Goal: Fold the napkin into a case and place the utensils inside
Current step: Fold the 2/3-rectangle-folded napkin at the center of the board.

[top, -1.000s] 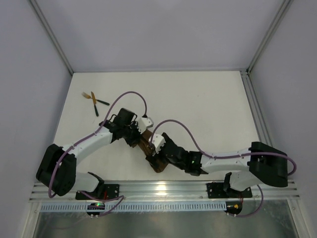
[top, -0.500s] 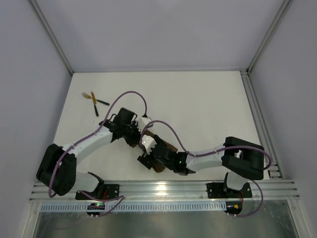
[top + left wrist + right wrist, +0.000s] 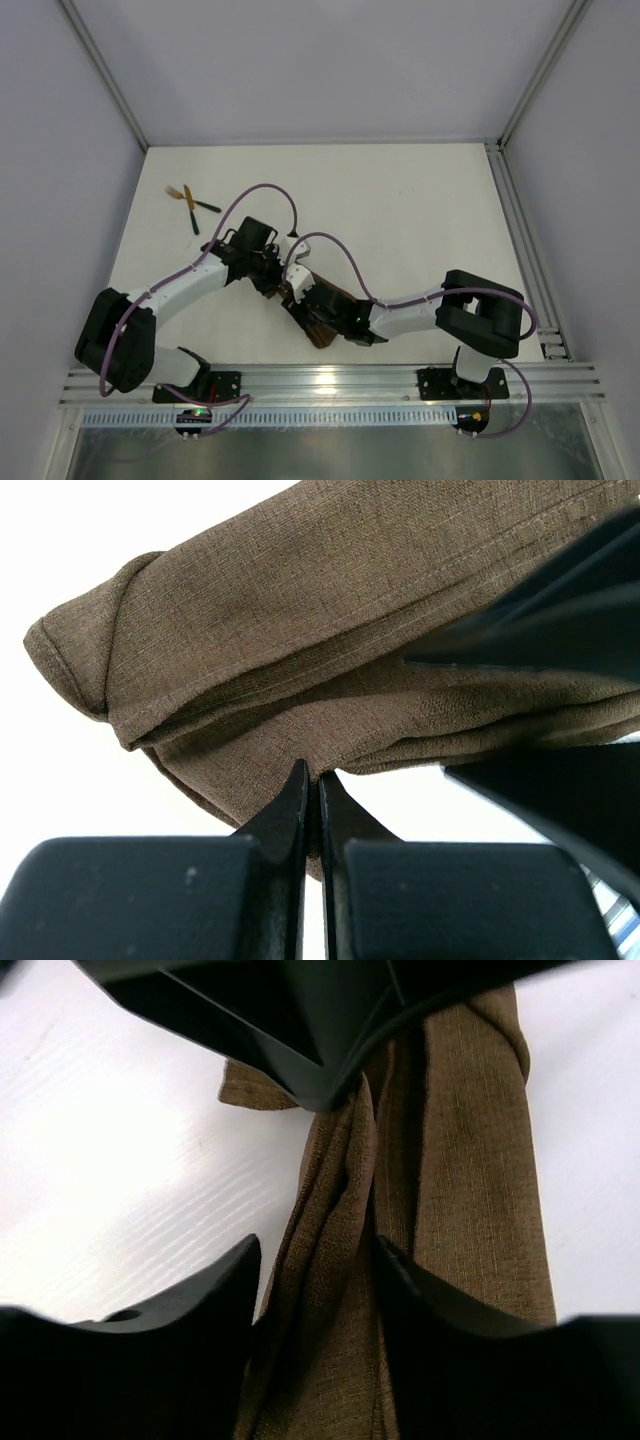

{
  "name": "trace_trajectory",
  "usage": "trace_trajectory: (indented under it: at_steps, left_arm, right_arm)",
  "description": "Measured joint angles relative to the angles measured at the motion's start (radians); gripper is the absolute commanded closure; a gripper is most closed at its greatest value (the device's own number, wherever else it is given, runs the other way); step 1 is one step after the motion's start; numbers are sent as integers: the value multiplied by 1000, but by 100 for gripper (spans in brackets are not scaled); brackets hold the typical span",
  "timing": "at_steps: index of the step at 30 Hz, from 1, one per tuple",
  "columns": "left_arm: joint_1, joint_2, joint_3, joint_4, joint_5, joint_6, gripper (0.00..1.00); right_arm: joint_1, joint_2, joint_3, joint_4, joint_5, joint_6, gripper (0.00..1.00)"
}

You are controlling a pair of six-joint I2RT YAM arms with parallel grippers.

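Observation:
The napkin (image 3: 321,334) lies as a narrow brown folded strip near the table's front centre, between the two arms. My left gripper (image 3: 274,284) is shut on the strip's far end; in the left wrist view a thin edge of the napkin (image 3: 330,650) is pinched at the tips of the left gripper (image 3: 312,777). My right gripper (image 3: 315,1255) straddles a raised lengthwise fold of the napkin (image 3: 480,1160), jaws apart, the cloth brushing both fingers. In the top view the right gripper (image 3: 301,301) sits to the right of the left one and slightly nearer the front. The utensils (image 3: 190,205) lie crossed at the far left.
An aluminium rail (image 3: 330,380) runs along the near edge under the arm bases. Frame posts (image 3: 515,215) border the white table (image 3: 400,210) on the right and at the back corners. Purple cables (image 3: 262,192) arc above both wrists.
My right arm has swung left along the napkin with its gripper now nearer the left one, and its jaws have narrowed around the fold. The left gripper has stayed put, still pinching the cloth.

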Motion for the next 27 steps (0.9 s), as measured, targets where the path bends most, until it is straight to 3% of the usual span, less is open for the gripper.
trace_trajectory:
  at_steps: [1,2,6,11,14,19,27]
  left_arm:
    - [0,0,1,-2,0,0,100]
    - [0,0,3,-5,1,0,99]
    - [3,0,5,-15,4,2,92]
    - [12,-2,10,-21,3,-2,41]
    - [39,-4,12,-45,2,10,23]
    - [7,-39,23,-89,52,46,17]
    - [4,-61,3,-88,57,106,16]
  right_arm:
    - [-3,9,0,2,-3,14,56]
    - [-7,19,0,2,-8,28,69]
    - [-47,33,-16,13,-33,79,88]
    - [-82,30,-35,32,-106,110,96]
    - [-100,22,-42,35,-163,130,97]
    - [-148,20,-53,48,-272,165,97]
    - [-185,19,-60,85,-419,188,97]
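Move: About 2 cm below the right hand, 1 cm ahead and 1 cm to its right, the napkin's raised fold runs between its half-closed fingers. The napkin's far corner lies some 7 cm ahead and 1 cm right; its near corner about 11 cm back and 6 cm right, both roughly 4 cm lower than the hand. The left hand already pinches the same fold; the right's stretch is about 5 cm to its right, 2 cm back and 2 cm lower. Sinking about 2 cm with a little forward and to the right, the right hand shuts its fingers and pinches the napkin's fold beside the left grip. It keeps that hold while turning some 20 degrees, its fingers swinging more to the left, and easing back about a centimetre. The left hand opens wide, lets go of the fold, then draws back and up a little, clear of the cloth. ##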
